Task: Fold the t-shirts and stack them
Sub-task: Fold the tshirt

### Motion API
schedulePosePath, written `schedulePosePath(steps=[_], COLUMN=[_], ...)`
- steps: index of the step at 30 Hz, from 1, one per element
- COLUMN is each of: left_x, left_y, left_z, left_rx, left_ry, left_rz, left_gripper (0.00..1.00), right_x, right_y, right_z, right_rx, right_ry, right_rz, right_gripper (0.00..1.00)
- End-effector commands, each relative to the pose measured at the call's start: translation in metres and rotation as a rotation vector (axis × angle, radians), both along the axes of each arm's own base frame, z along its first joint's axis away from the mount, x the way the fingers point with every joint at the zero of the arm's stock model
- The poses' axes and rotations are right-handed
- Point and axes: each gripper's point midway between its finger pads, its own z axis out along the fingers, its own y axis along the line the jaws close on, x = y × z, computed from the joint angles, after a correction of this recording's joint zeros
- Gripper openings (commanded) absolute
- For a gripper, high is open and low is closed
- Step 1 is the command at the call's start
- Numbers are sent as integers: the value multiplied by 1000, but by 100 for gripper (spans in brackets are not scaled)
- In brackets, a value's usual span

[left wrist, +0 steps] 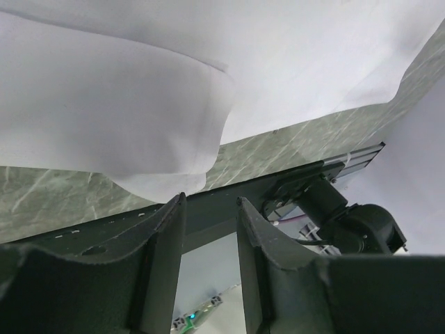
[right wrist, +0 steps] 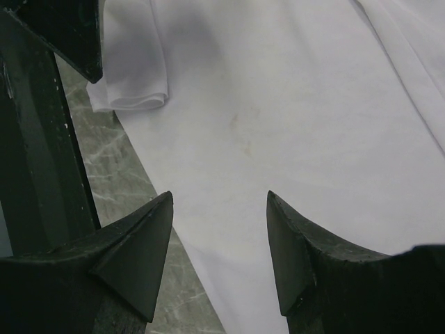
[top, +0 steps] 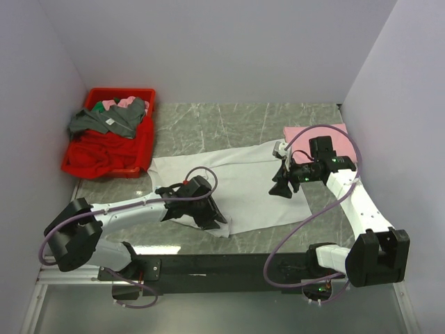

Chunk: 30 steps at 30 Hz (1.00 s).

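The white t-shirt point(top: 240, 181) lies spread flat across the middle of the marble table. In the left wrist view the white t-shirt point(left wrist: 139, 90) shows a rounded hem fold hanging toward the fingers. My left gripper point(top: 212, 217) sits at the shirt's near edge; the left gripper point(left wrist: 211, 202) is open, nothing between its jaws. My right gripper point(top: 280, 189) hovers over the shirt's right edge. In the right wrist view that right gripper point(right wrist: 219, 198) is open just above the white t-shirt point(right wrist: 292, 104). The pale pink t-shirt point(top: 306, 132) lies folded at the back right.
A red bin point(top: 119, 90) at the back left holds grey and red clothes point(top: 104, 124). Lilac walls close in the table on three sides. The black rail point(top: 229, 264) carrying both arm bases runs along the near edge.
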Motion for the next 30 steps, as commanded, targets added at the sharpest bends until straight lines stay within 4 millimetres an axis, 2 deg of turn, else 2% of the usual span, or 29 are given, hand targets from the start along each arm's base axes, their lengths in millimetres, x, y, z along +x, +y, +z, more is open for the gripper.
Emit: schedulePosePath(steps=[1,9,12,14,15,17,18,19,20,21,22,23,26,30], left_x=[2,0,0,4,5,4,4,8,4,7,16,14,24,33], left_y=[-11,-15,-2,16,25,55,67,87,104,114,133,146,175,195], left_z=[6,0,0,-3,5,-8,-4,-11,-24,-23,-28,-37,-43,-47], left_rx=[-44,-35,19,73,67,139,136,173,205,194,210,233,256,301], left_ry=[33,49,23,-13,-37,-31,-36,-22,0,-9,7,15,18,28], left_rz=[40,30,37,80,101,164,196,255,282,316,393,412,499,535], left_gripper=[41,41,41,41,41,41,41,41,41,41,41,41,41,41], right_x=[6,6,5,5,5,5,5,5,5,5,4,4,3,3], right_y=[2,2,3,3,3,3,3,3,3,3,4,3,3,3], right_z=[17,17,17,18,19,18,18,18,19,18,18,19,20,20], right_rx=[24,24,27,27,28,29,30,33,33,31,33,31,30,31], right_ry=[-45,-45,-43,-46,-49,-49,-47,-46,-46,-46,-44,-45,-53,-55], right_rz=[14,14,18,16,17,19,20,22,22,22,26,25,24,21], right_gripper=[63,63,63,63,63,63,63,63,63,63,63,63,63,63])
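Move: The left hand's open fingers hover over the folded sleeve end, its middle about 3 cm back, 2 cm left and some 7 cm below. The shirt's near left edge, where they go next, lies some 16 cm left, 2 cm ahead and 7 cm down. The inner corner of the folded flap is about 14 cm ahead and 5 cm left, also on the table. That near left edge is roughly 35 cm left, 10 cm back and 15 cm below the right hand. No contact can be made out: the left hand sinks about a centimetre over the sleeve end, then sweeps quickly some 18 cm left, edging slightly forward and dropping about 4 cm late on, towards the t-shirt's near left edge. The wrist turns about 30 degrees counter-clockwise as it travels; the part-open fingers keep their gap and arrive just by the edge. ##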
